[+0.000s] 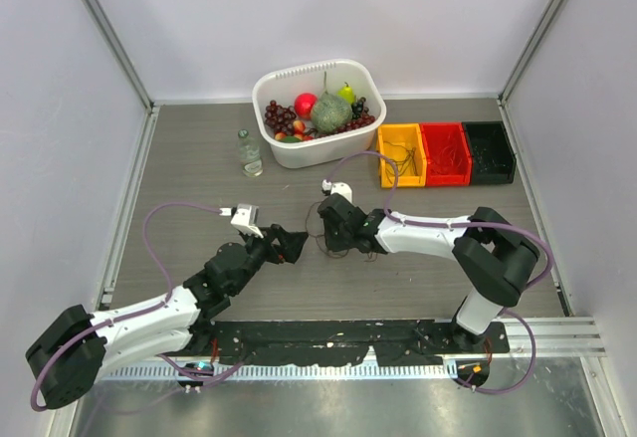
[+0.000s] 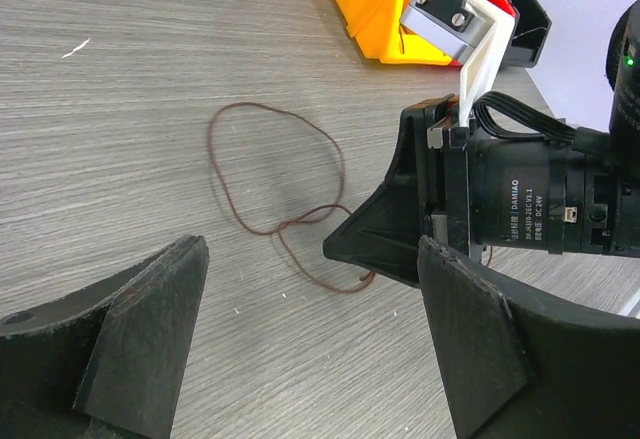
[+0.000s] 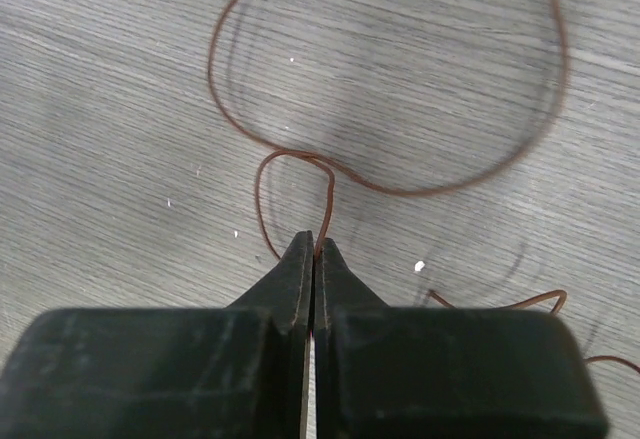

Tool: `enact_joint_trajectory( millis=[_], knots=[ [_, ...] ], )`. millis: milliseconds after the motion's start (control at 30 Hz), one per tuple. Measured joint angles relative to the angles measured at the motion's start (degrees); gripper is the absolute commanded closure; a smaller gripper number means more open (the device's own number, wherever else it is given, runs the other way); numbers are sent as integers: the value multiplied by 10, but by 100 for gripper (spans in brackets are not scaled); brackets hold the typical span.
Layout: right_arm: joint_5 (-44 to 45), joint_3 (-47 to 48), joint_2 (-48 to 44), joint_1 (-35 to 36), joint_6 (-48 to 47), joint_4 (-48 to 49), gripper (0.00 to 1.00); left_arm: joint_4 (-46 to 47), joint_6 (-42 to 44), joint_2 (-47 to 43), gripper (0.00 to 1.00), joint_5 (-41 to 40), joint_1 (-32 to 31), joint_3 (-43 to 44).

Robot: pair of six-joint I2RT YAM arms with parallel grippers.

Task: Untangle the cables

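One thin red-brown cable [image 2: 290, 224] lies on the wooden table in a loose loop that crosses itself. It shows faintly in the top view [image 1: 317, 248] and close up in the right wrist view [image 3: 322, 199]. My right gripper [image 3: 316, 241] is shut on a strand of this cable just below the crossing, low over the table; it also shows in the top view [image 1: 323, 230] and in the left wrist view [image 2: 350, 244]. My left gripper [image 2: 312, 259] is open and empty, facing the right one a short way from the cable [image 1: 291, 243]. No black wire shows.
A yellow bin [image 1: 402, 154], a red bin [image 1: 445, 152] and a black bin [image 1: 490, 150] stand in a row at the back right. A white basket [image 1: 320, 71] of fruit stands at the back, with a small glass bottle [image 1: 250, 152] to its left.
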Motion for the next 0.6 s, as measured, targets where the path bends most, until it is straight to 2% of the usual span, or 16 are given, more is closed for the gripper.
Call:
enact_joint_trajectory(
  millis=[133, 267, 333, 400, 533, 600],
  knots=[
    [10, 0, -5, 0, -3, -4, 99, 4, 0, 0, 11, 0, 0, 0],
    [25, 2, -50, -2, -11, -23, 99, 6, 0, 0, 11, 0, 0, 0],
    [24, 9, -74, -7, -14, -29, 95, 7, 0, 0, 11, 0, 0, 0],
    [14, 22, -85, -13, -17, -29, 71, 7, 0, 0, 11, 0, 0, 0],
    [-22, 37, -68, -20, -29, -23, 50, 7, 0, 0, 12, 0, 0, 0],
    [-39, 37, -48, -21, -35, -21, 43, 7, 0, 0, 12, 0, 0, 0]
  ],
)
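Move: The cable is already pinched in the right fingers, just clear of the table. Its big loop lies about 6 cm ahead of that hand and 2 cm to the left, some 2 cm lower. A loose stretch lies level with the hand, roughly 8 cm to its right, and the yellow bin some 20 cm ahead and 16 cm to the right. From the left hand, the pinched cable is about 3 cm ahead, 7 cm right and 9 cm below. With the cable still pinched, jerk the right gripper quickly upward by about 6.5 cm, easing it forward some 2 cm to shake the strand up off the table. At the top, open the fingers to about half to let the cable go, sinking back about 2 cm and drifting slightly left over it. ##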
